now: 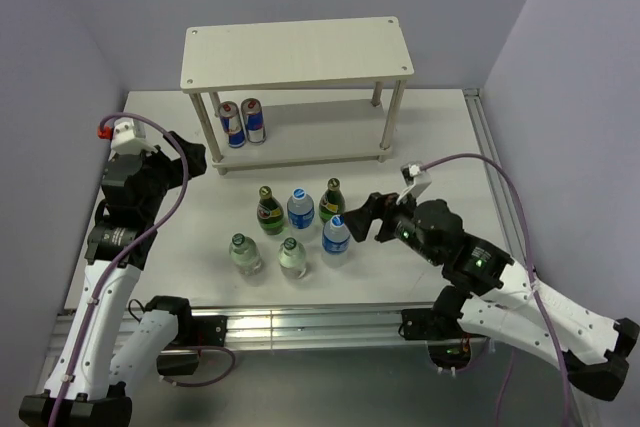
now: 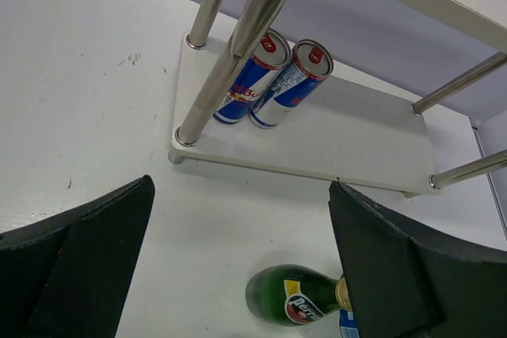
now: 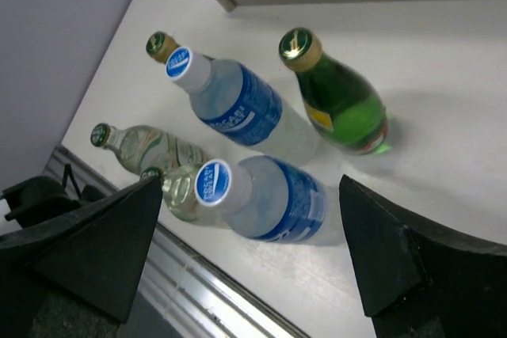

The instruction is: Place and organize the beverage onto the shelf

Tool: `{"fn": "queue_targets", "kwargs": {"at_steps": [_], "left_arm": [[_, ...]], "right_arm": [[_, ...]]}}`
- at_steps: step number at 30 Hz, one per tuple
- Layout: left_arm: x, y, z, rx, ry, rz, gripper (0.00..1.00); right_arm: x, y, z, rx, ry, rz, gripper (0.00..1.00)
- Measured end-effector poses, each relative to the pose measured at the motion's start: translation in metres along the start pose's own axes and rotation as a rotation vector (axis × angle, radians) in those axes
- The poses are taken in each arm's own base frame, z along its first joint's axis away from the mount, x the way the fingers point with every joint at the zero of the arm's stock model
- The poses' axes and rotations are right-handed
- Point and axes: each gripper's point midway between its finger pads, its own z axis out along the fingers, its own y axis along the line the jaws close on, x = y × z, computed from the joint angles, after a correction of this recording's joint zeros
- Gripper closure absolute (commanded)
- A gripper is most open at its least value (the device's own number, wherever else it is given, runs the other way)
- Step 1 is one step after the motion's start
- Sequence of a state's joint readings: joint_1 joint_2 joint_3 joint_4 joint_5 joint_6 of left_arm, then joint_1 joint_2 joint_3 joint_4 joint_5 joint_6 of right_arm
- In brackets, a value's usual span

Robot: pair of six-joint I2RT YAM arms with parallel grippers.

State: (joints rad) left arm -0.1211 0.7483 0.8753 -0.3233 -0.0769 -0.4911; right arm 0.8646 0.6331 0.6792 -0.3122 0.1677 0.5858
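The shelf [image 1: 297, 52] stands at the back of the table. Two Red Bull cans [image 1: 243, 123] stand on the left of its lower board [image 2: 356, 140]; they also show in the left wrist view [image 2: 269, 81]. Several bottles stand in front of it: two green [image 1: 268, 211] [image 1: 331, 200], two blue-labelled [image 1: 301, 208] [image 1: 336, 235], two clear [image 1: 243, 253] [image 1: 292, 257]. My left gripper [image 1: 190, 159] is open and empty near the shelf's left front leg. My right gripper [image 1: 362, 217] is open just right of the nearer blue-labelled bottle [image 3: 269, 199], which shows between its fingers.
The shelf's top board holds nothing. Metal legs [image 2: 238, 45] stand close ahead of the left gripper [image 2: 240, 184], and a green bottle [image 2: 293, 294] stands below it. The aluminium table rail [image 1: 310, 322] runs along the near edge. Walls close in at back and right.
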Motion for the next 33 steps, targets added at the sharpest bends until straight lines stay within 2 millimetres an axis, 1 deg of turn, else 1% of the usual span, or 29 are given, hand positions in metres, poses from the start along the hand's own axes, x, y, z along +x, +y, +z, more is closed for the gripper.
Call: {"fn": "queue_targets", "kwargs": {"at_steps": [5,9,12,14,17,18,22,26,29,33], "left_arm": [[-0.001,0.001,0.0,-0.005,-0.003,-0.001,0.01],[-0.001,0.003,0.0,-0.011,-0.005,-0.001,0.01],[-0.002,0.004,0.0,-0.016,-0.007,-0.002,0.01],[-0.002,0.005,0.0,-0.018,-0.008,-0.003,0.01],[-0.003,0.006,0.0,-0.021,-0.01,-0.004,0.01],[-0.003,0.006,0.0,-0.022,-0.011,-0.004,0.01],[-0.004,0.006,0.0,-0.021,-0.013,-0.004,0.01],[-0.005,0.006,-0.001,-0.02,-0.016,-0.004,0.01],[-0.005,0.006,-0.002,-0.019,-0.018,-0.004,0.01],[-0.006,0.006,-0.003,-0.017,-0.021,-0.004,0.01]], "right_arm": [[0.034,0.008,-0.014,0.015,0.047,0.018,0.0],[0.052,0.012,-0.021,0.052,0.058,0.025,0.0],[0.074,0.016,-0.02,0.09,0.085,-0.013,0.0],[0.095,0.015,-0.015,0.137,0.114,-0.06,0.0],[0.119,0.008,-0.007,0.207,0.137,-0.116,0.0],[0.123,0.005,-0.004,0.226,0.136,-0.124,0.0],[0.126,-0.003,0.004,0.268,0.092,-0.132,0.0],[0.124,-0.004,0.013,0.295,0.035,-0.141,0.0],[0.127,-0.006,0.023,0.314,0.004,-0.159,0.0],[0.13,-0.018,0.034,0.35,-0.029,-0.182,0.0]]}}
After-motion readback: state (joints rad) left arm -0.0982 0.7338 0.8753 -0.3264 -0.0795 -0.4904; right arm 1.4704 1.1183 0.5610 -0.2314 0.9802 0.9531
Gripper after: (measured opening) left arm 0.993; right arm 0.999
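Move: The near Pocari Sweat bottle stands about 3 cm ahead of the right hand and 7 cm to its left, with its middle some 13 cm below. The right-hand Perrier is about 9 cm beyond that bottle and 1 cm to its left. From the right hand, the nearer clear bottle lies 17 cm left and 3 cm back, the far Pocari 16 cm left and 10 cm ahead. From the left hand, the near Pocari is roughly 33 cm right and 8 cm back. No contact yet: the right hand heads down to the near Pocari Sweat bottle, sinking about 13 cm and going some 4 cm left. It first draws back around 7 cm, then comes forward again by half of that towards the bottle, fingers wide open, swinging about 15 degrees clockwise while its left side dips so the fingers point more downward. ##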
